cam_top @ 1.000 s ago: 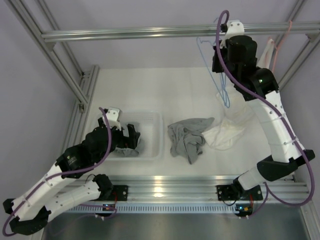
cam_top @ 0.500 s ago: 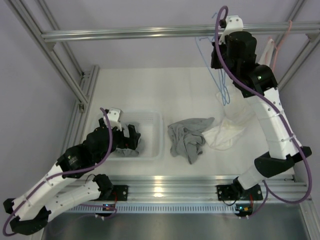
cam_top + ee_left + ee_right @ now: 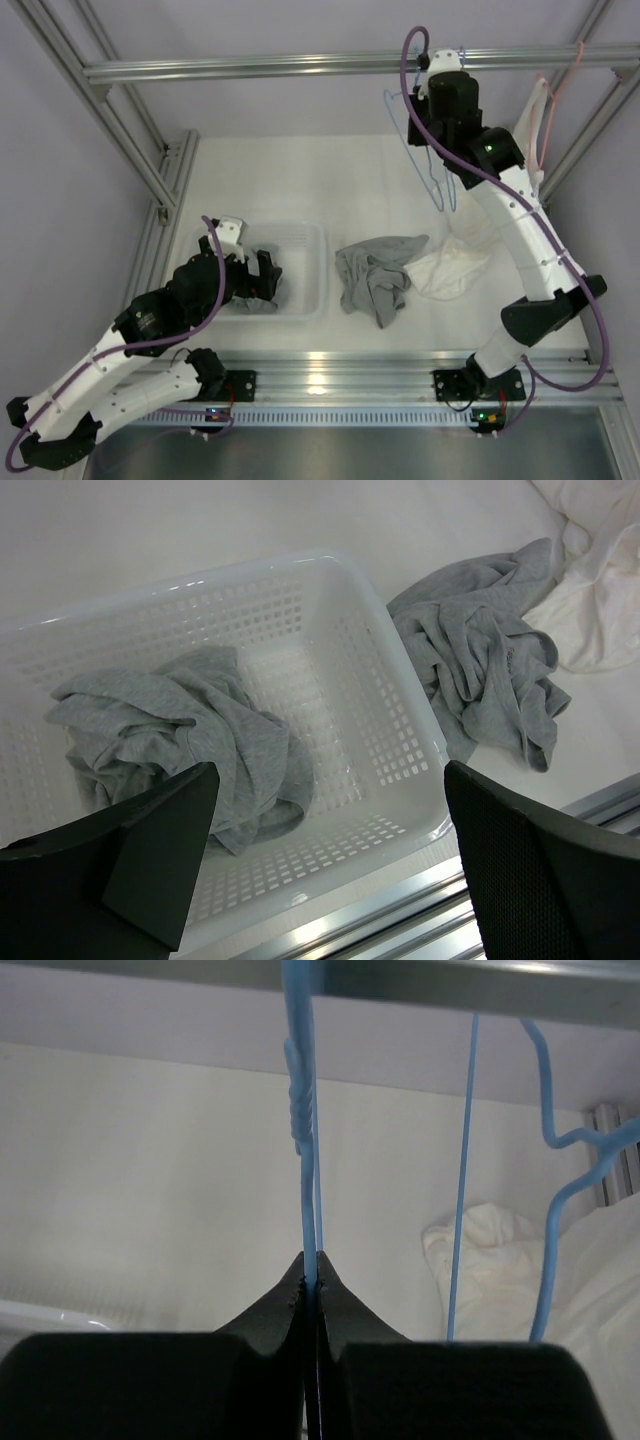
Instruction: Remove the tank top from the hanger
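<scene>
My right gripper (image 3: 312,1270) is shut on the thin wire of a blue hanger (image 3: 303,1110), held high just under the top rail (image 3: 300,66). The hanger (image 3: 437,185) is bare and dangles below the gripper (image 3: 436,100). A crumpled grey tank top (image 3: 375,275) lies on the table, with a white garment (image 3: 455,262) touching its right side. My left gripper (image 3: 330,810) stands open over a white basket (image 3: 400,630), with nothing between its fingers.
A grey garment (image 3: 180,730) lies bunched in the basket (image 3: 310,240). A pink hanger with a white garment (image 3: 543,100) hangs from the frame at the far right. Aluminium posts run along both sides, and a rail (image 3: 420,900) borders the near table edge.
My right arm has swung left along the top rail, carrying the blue hanger with it. The left arm and the garments have not moved.
</scene>
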Controlling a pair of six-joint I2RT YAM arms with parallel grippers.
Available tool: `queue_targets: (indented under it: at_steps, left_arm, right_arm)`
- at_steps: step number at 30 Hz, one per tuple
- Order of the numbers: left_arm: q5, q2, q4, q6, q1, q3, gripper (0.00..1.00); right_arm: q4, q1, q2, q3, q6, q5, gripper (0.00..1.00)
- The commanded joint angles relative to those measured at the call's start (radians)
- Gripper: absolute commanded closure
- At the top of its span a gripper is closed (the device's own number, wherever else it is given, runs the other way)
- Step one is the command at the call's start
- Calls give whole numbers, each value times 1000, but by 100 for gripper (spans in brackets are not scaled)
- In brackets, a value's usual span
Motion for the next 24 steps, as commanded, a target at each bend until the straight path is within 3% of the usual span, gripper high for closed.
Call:
queue_targets:
  at_steps: [1, 7, 8, 9, 10, 11, 12, 13, 18, 24]
  left_arm:
    - [9, -4, 40, 10, 3, -7, 1]
    - [16, 4, 38, 1, 3, -1, 1]
    - [24, 7, 40, -4, 3, 1, 1]
    - [30, 18, 46, -5, 3, 5, 1]
    - [36, 27, 49, -7, 3, 18, 1]
    - [44, 41, 56, -8, 3, 27, 1]
    - [62, 74, 70, -16, 3, 38, 1]
    - [75, 94, 79, -24, 1, 51, 1]
    - [222, 299, 200, -44, -19, 157, 1]
    - [179, 647, 322, 36, -157, 303, 1]
  right_arm:
    - [74, 3, -27, -64, 21, 17, 100]
    - [106, 3, -79, -132, 35, 4, 100]
    - [108, 3, -87, -144, 39, -3, 93]
    - [109, 3, -97, -150, 44, -26, 78]
    - [109, 3, -119, -156, 53, -42, 52]
    - [111, 5, -131, -163, 56, -52, 42]
    - [109, 6, -146, -166, 58, -71, 15]
    - [109, 6, -188, -170, 61, -77, 1]
    - [108, 9, -370, -259, 72, -123, 1]
    - [85, 9, -686, -466, 70, -212, 1]
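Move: The bar on which the blue hanger is being hung runs just in front of the right hand, about 3 cm ahead and 5 cm above the shut fingertips that hold the empty hanger's neck; the second blue hanger is some 8 cm to their right and about 2 cm farther out. From the left hand, the grey tank top on the table lies about 22 cm right, 8 cm ahead and 22 cm below, while the basket is only 3 cm left, 9 cm ahead, equally low. The blue hanger, still pinched by its neck, is lowered about 2.5 cm and eased slightly forward onto the bar; the right fingers then open wide, let go and draw back some 15 cm, rising and drifting right while tilting up and rolling left side up. Partway through, the left hand sets off level to the right, about 14 cm from the basket towards the grey tank top, turning some 15 degrees clockwise, fingers kept open. ##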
